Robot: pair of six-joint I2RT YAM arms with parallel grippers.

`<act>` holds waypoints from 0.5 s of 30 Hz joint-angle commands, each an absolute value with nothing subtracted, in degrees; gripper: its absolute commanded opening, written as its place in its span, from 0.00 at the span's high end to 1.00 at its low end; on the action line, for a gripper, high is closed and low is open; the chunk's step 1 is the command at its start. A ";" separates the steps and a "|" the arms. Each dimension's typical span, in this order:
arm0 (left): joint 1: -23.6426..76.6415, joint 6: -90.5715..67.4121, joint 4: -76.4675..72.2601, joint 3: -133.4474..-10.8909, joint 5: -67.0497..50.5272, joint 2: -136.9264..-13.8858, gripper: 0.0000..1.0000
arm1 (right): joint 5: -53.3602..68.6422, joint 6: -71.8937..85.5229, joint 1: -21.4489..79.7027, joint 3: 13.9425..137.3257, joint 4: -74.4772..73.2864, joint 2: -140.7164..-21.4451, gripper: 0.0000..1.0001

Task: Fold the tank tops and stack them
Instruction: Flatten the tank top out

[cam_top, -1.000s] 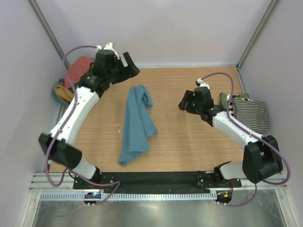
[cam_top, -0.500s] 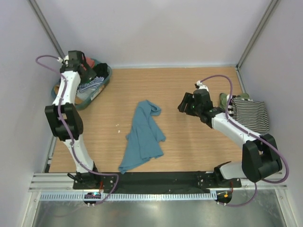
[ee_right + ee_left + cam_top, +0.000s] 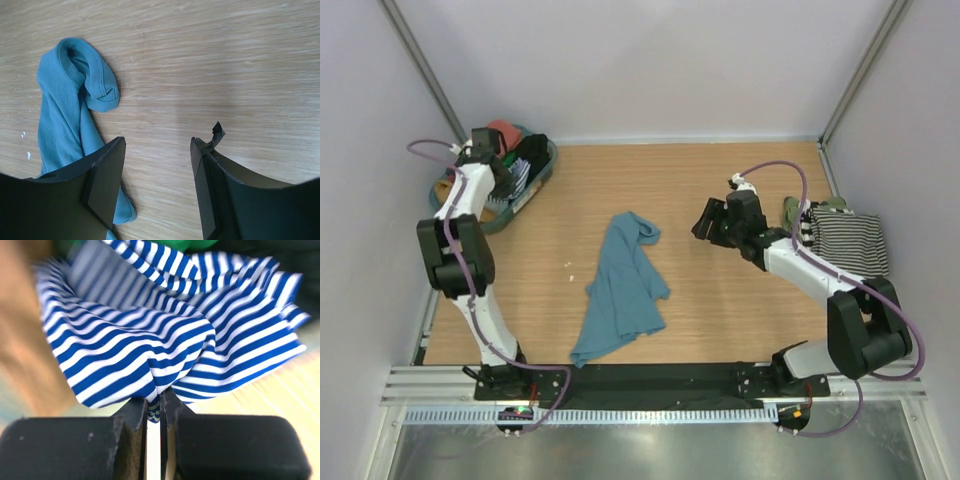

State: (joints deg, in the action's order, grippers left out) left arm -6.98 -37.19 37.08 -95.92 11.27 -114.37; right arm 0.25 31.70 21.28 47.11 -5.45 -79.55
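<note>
My left gripper (image 3: 506,176) is in the round teal basket (image 3: 542,175) at the back left. It is shut on a fold of a blue-and-white striped tank top (image 3: 150,345), pinched between the jaws of the gripper (image 3: 155,406). A teal blue tank top (image 3: 620,285) lies crumpled in a long strip mid-table; it also shows in the right wrist view (image 3: 70,100). My right gripper (image 3: 705,222) is open and empty just right of its upper end, low over bare wood (image 3: 157,146). A folded black-and-white striped top (image 3: 850,242) and an olive green one (image 3: 792,210) lie at the right edge.
The basket also holds coral (image 3: 503,130), black (image 3: 532,150) and mustard (image 3: 445,188) cloth. Grey walls close in the table on the left, back and right. Small white specks (image 3: 568,266) lie left of the teal top.
My left arm has swung from over the back of the table into the basket and closed on the striped top. The teal top dropped and settled flatter. My right gripper edged slightly left.
</note>
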 commanded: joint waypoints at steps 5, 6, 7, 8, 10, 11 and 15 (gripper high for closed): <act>-4.22 -35.59 31.82 -93.69 13.63 -91.42 1.00 | 6.94 31.03 23.90 48.60 -0.35 -86.48 0.39; -3.61 -35.68 31.82 -93.26 12.75 -88.01 1.00 | 7.20 30.59 24.43 49.21 -0.35 -87.09 0.39; -2.91 -35.51 31.90 -93.08 12.57 -86.59 1.00 | 7.21 30.41 25.22 49.48 -0.35 -88.06 0.39; -1.25 -35.33 31.99 -92.82 13.53 -83.44 1.00 | 7.12 30.24 25.75 49.83 -0.35 -88.33 0.39; -0.53 -34.89 32.86 -92.90 16.51 -80.87 1.00 | 6.77 29.80 26.45 50.01 -0.35 -88.68 0.39; -0.53 -34.98 32.96 -92.90 17.39 -79.82 1.00 | 6.59 29.71 26.72 50.10 -0.26 -88.77 0.39; -0.53 -34.28 33.57 -94.74 23.72 -78.66 1.00 | 7.91 29.09 28.03 50.10 1.39 -89.30 0.39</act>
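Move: The left hand already grips the striped top over the basket. The basket's middle lies about 8 cm below it and 1 cm left, the black cloth some 6 cm right and 5 cm ahead, and the red cloth about 9 cm ahead, straight out. The blue tank top's middle lies roughly 26 cm right and 23 cm back of this hand. From the right hand, the blue tank top is about 16 cm left, 14 cm back and 11 cm below. Swiftly upward, nearly 30 cm, the left hand hauls the pinched striped top up out of the basket, drawing back some 8 cm and a little left as its fingers swing up towards level. Meanwhile the right hand, fingers staying partly open and touching nothing, eases left and down about 5 cm each and slightly back towards the blue tank top, turning a little counter-clockwise and tipping down. ##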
